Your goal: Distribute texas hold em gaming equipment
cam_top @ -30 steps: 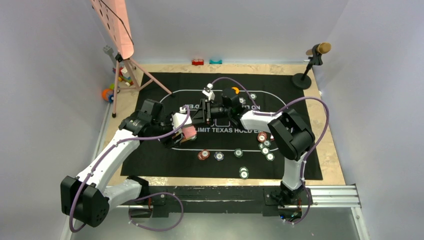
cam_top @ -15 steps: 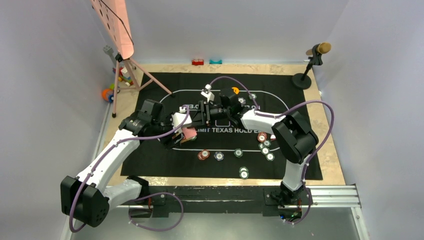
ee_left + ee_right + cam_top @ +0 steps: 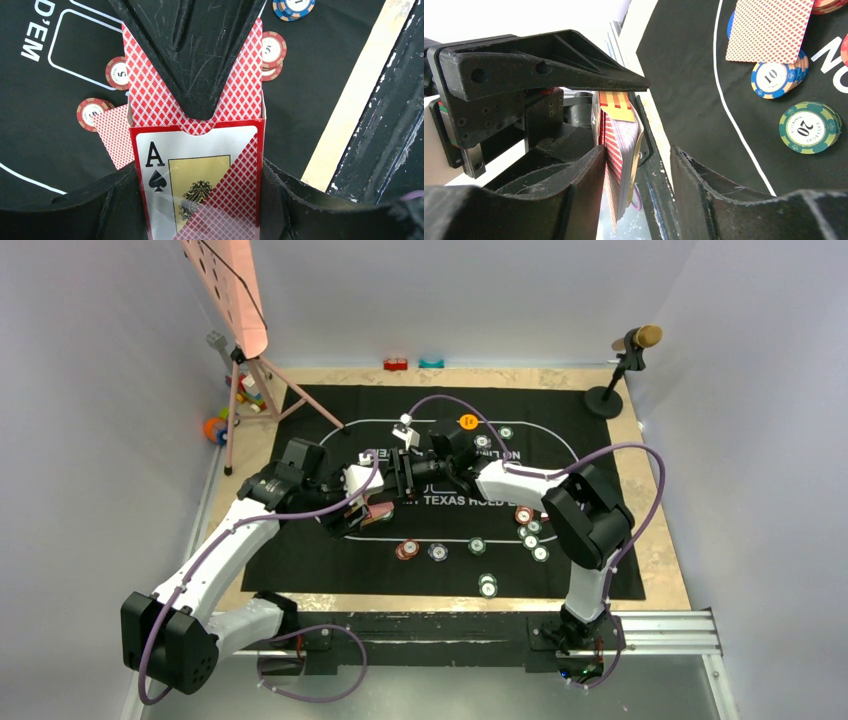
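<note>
My left gripper (image 3: pixel 197 200) is shut on a red box of playing cards (image 3: pixel 200 175) with an ace of spades on its front; red-backed cards stick out of its open top. My right gripper (image 3: pixel 636 185) is open and straddles the cards' (image 3: pixel 621 165) free end: they touch its left finger and stand clear of the right one. From above, both grippers (image 3: pixel 390 490) meet over the mat's left-centre. One loose card (image 3: pixel 112 135) lies face down on the mat. Red chips (image 3: pixel 117 72), a blue chip (image 3: pixel 774 77) and a green chip (image 3: pixel 809 126) lie around. An orange button disc (image 3: pixel 467 421) sits farther back.
The black mat (image 3: pixel 300 560) covers the table. More chips lie near the front (image 3: pixel 487 585) and right (image 3: pixel 530 535). A pink stand on a tripod (image 3: pixel 240 340) and toy blocks (image 3: pixel 230 405) are at the far left, and a microphone stand (image 3: pixel 620 370) at the far right.
My right gripper has slid left and nearer onto the cards in the left gripper, opening a little wider, and has uncovered the orange disc. The left arm has stayed put.
</note>
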`<state>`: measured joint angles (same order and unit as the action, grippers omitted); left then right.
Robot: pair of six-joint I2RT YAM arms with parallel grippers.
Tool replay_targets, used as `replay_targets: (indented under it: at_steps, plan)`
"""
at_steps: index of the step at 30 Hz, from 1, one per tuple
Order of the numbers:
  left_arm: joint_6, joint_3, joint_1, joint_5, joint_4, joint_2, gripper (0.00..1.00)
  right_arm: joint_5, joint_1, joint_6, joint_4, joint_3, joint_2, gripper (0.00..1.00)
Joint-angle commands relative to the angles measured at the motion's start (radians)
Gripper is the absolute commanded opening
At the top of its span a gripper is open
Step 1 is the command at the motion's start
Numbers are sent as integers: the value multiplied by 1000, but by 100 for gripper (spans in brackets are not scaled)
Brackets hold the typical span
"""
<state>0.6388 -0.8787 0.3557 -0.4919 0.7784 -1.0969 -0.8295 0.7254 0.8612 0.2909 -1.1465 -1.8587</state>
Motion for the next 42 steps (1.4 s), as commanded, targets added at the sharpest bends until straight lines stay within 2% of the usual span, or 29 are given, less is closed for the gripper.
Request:
replay_targets:
  at_steps: [1, 15, 21, 28, 33, 38, 42]
  plan:
    - [-12, -49, 2, -34, -33, 22, 56, 5, -13, -22, 0, -3, 46, 51]
    - [-19, -54, 2, -43, -34, 22, 56, 16, -78, -33, -10, 66, 121, 42]
    - [-18, -50, 0, -40, -37, 24, 56, 18, -109, -42, -30, 73, 151, 26]
    - [-14, -48, -1, -37, -36, 26, 56, 21, -160, -76, -83, 78, 197, 20]
    - [-14, -49, -3, -36, -36, 21, 56, 16, -217, -97, -120, 72, 220, 0]
    - [-10, -54, -3, -30, -31, 20, 56, 26, -329, -103, -148, 65, 235, 0]
    - [-12, -66, -4, -31, -12, 12, 56, 136, -439, -124, -219, 42, 220, 0]
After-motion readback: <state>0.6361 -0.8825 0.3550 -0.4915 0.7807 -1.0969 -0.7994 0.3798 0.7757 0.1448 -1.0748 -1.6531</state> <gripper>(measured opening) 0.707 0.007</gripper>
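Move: My right fingers already straddle the cards sticking out of the card box, my upper finger lying over them; their middle is about 2 cm to this hand's left and 1 cm back, at its height. Below, on the mat roughly 15 cm down, a green chip stack is about 5 cm back and 2 cm left, and a red chip pair some 13 cm back and 3 cm right. My left hand grips the box, the exposed cards about 5 cm to its right, 1 cm ahead and 3 cm lower. While my left hand holds the card box still, I draw my right hand away from it, slowly at first and then quicker, about 13 cm to the right, 9 cm forward and 3 cm up. My right fingers close fully on one card's end as they go, and the hand swings some 20 degrees clockwise. ##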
